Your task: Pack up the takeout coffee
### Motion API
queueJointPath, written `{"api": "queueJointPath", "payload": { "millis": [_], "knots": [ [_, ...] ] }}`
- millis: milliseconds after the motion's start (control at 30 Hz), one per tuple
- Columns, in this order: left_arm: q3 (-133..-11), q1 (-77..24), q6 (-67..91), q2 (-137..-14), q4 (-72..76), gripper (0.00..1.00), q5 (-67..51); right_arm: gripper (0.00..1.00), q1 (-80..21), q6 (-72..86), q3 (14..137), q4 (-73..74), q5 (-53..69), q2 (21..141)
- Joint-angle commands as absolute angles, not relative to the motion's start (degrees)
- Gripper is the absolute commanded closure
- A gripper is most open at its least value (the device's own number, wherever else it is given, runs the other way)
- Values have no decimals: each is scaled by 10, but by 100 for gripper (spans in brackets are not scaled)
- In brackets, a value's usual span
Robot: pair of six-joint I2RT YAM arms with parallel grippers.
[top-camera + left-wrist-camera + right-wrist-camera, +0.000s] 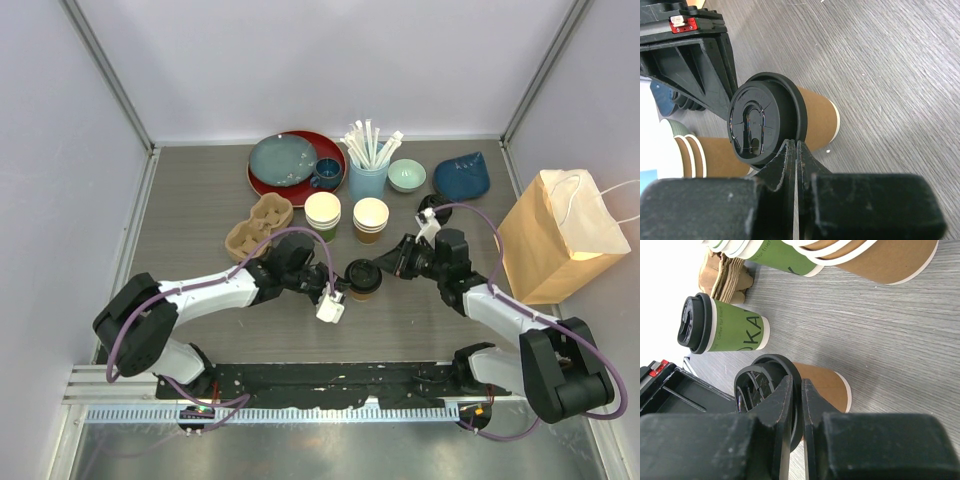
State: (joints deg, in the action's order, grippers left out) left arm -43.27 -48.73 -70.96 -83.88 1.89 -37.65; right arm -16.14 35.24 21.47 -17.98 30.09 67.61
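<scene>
A brown-sided takeout coffee cup (363, 282) (815, 117) (825, 385) with a black lid (757, 122) (755, 380) stands upright mid-table between both grippers. My right gripper (386, 265) (796, 385) is shut on the lid's rim, which runs between its fingers. My left gripper (343, 288) (796, 149) is shut, its tips against the opposite edge of the lid and nothing visible between them. The green-sided cup (737, 330) with its black lid stands upright just beyond; in the top view my left arm hides it.
A brown paper bag (560, 240) stands open at the right. A cardboard cup carrier (258, 225) lies behind the left arm. Two lidless cup stacks (322, 212) (370, 218), a blue cup of straws (368, 175), a red plate (295, 165) and bowls sit behind.
</scene>
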Motion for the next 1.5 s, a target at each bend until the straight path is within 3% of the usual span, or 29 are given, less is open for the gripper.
{"api": "queueJointPath", "payload": {
  "millis": [0,333,667,1200,1467],
  "knots": [
    [-417,-490,-685,-870,-17,96,-342,99,-184,329,206,15,296,694],
    [-408,-490,-742,-831,41,84,-338,85,-191,312,299,26,301,659],
    [-402,-490,-737,-797,135,64,-353,78,-192,291,359,51,295,662],
    [-412,-489,-720,-777,92,58,-334,71,-192,265,405,91,273,698],
    [-458,-488,-529,-738,87,56,-308,61,-192,213,478,164,223,669]
  ]
}}
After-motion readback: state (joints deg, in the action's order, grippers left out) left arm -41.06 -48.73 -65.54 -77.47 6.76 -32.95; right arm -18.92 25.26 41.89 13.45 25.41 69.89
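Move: The brown lidded cup's middle lies about 4 cm right and 2 cm ahead of the left hand, and 4 cm left and 2 cm back from the right hand, some 4 cm below both. From the left hand, the brown cup stack stands about 15 cm ahead and 6 cm right, the green cup stack 15 cm ahead and 5 cm left, and the green lidded cup roughly 11 cm left, level with it. Both hands open part-way at the brown cup's lid rim and come free, each rising about 3 cm. ##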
